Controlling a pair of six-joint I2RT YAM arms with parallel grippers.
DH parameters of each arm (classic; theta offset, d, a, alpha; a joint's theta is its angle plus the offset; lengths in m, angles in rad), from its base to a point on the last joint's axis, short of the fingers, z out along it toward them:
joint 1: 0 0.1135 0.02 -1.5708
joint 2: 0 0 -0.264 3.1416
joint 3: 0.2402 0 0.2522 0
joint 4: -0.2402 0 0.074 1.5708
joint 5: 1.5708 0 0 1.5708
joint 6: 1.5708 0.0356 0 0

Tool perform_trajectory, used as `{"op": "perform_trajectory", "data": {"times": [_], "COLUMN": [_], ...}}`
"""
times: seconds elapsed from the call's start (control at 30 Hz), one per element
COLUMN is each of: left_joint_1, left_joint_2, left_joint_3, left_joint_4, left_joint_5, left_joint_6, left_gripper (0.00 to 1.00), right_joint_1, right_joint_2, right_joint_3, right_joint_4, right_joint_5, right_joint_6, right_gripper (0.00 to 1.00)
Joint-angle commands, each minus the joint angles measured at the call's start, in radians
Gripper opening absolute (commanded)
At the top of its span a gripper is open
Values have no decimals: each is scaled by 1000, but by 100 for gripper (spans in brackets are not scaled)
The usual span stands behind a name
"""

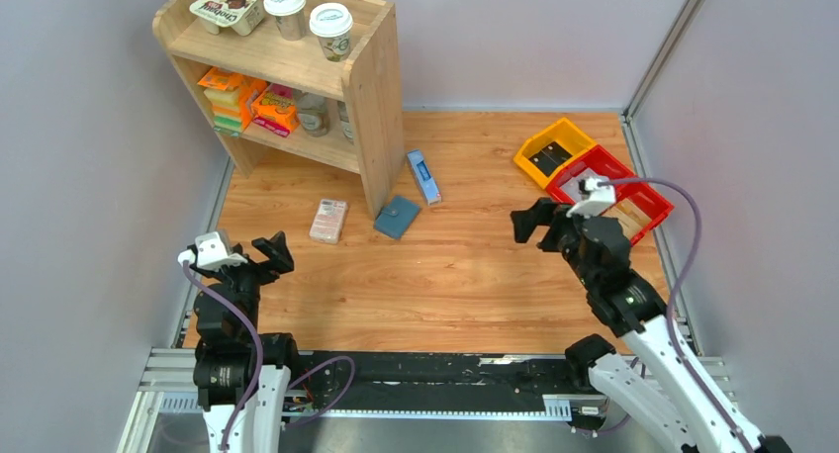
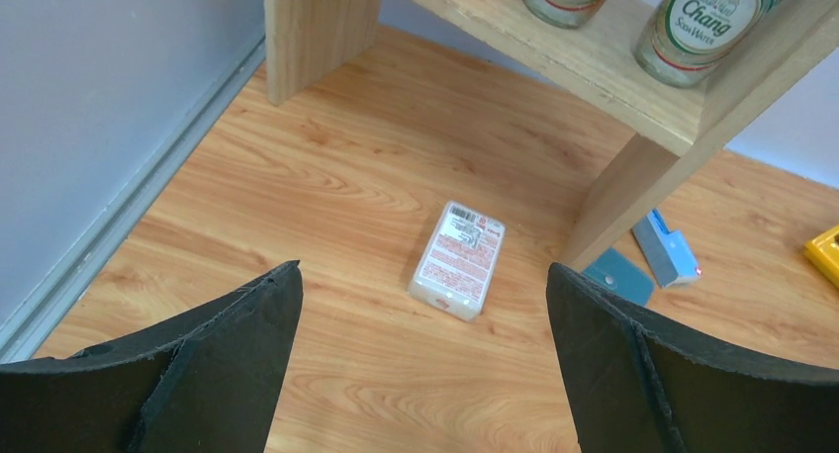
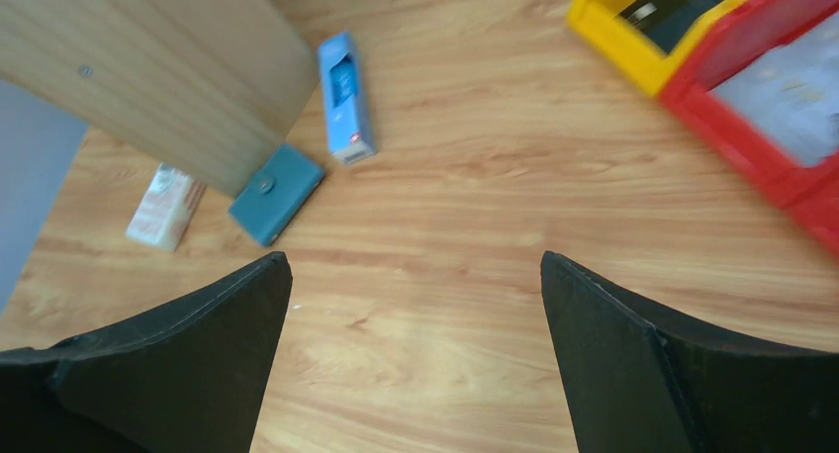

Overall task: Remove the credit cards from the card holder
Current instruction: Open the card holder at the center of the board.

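Note:
The card holder (image 1: 398,217) is a small teal wallet lying shut on the wooden table at the foot of the shelf's right post. It also shows in the right wrist view (image 3: 276,193) and, partly hidden by the post, in the left wrist view (image 2: 618,275). No credit cards are in view. My left gripper (image 1: 265,254) hovers open at the near left, well short of the holder, nothing between its fingers. My right gripper (image 1: 531,224) hangs open to the right of the holder, also empty.
A wooden shelf (image 1: 371,87) with cups, boxes and bottles stands at the back left. A pink-and-white pack (image 1: 327,220) lies left of the holder and a narrow blue-and-white box (image 1: 423,176) behind it. Yellow (image 1: 554,148) and red (image 1: 618,191) bins sit at the right.

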Motion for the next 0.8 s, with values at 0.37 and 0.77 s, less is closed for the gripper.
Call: {"op": "perform_trajectory", "data": {"times": [0.37,0.77], "left_joint_1": [-4,-15], "left_joint_2": [3,5], "left_joint_3": [22,17], "left_joint_4": [-40,-36], "left_joint_5": [63,63], "left_joint_6": [-33,-41], "left_gripper": [100,100], "right_joint_1": [135,218], "right_joint_2": [792,1264], "right_joint_3": [35,256], "right_joint_4": [562,727], "right_joint_5": [-373,-368], "right_joint_6": [451,740], "right_gripper": [93,66]}}
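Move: The card holder lies about 9 cm ahead of the right gripper, 29 cm to its left and some 22 cm below it. The blue box stands roughly 10 cm farther out than the holder and 5 cm to its right. The pale pink box is level with the holder, about 15 cm to its left. From the left gripper, the holder is some 15 cm ahead, 28 cm to the right and 24 cm below. Swing the open right gripper about 23 cm to the left and drop it some 18 cm, drifting forward a little as well, to bring it low over the table just short of the card holder's near right side. On the way, tip the fingers down and round to the left, and narrow their gap by roughly a third without touching anything. ##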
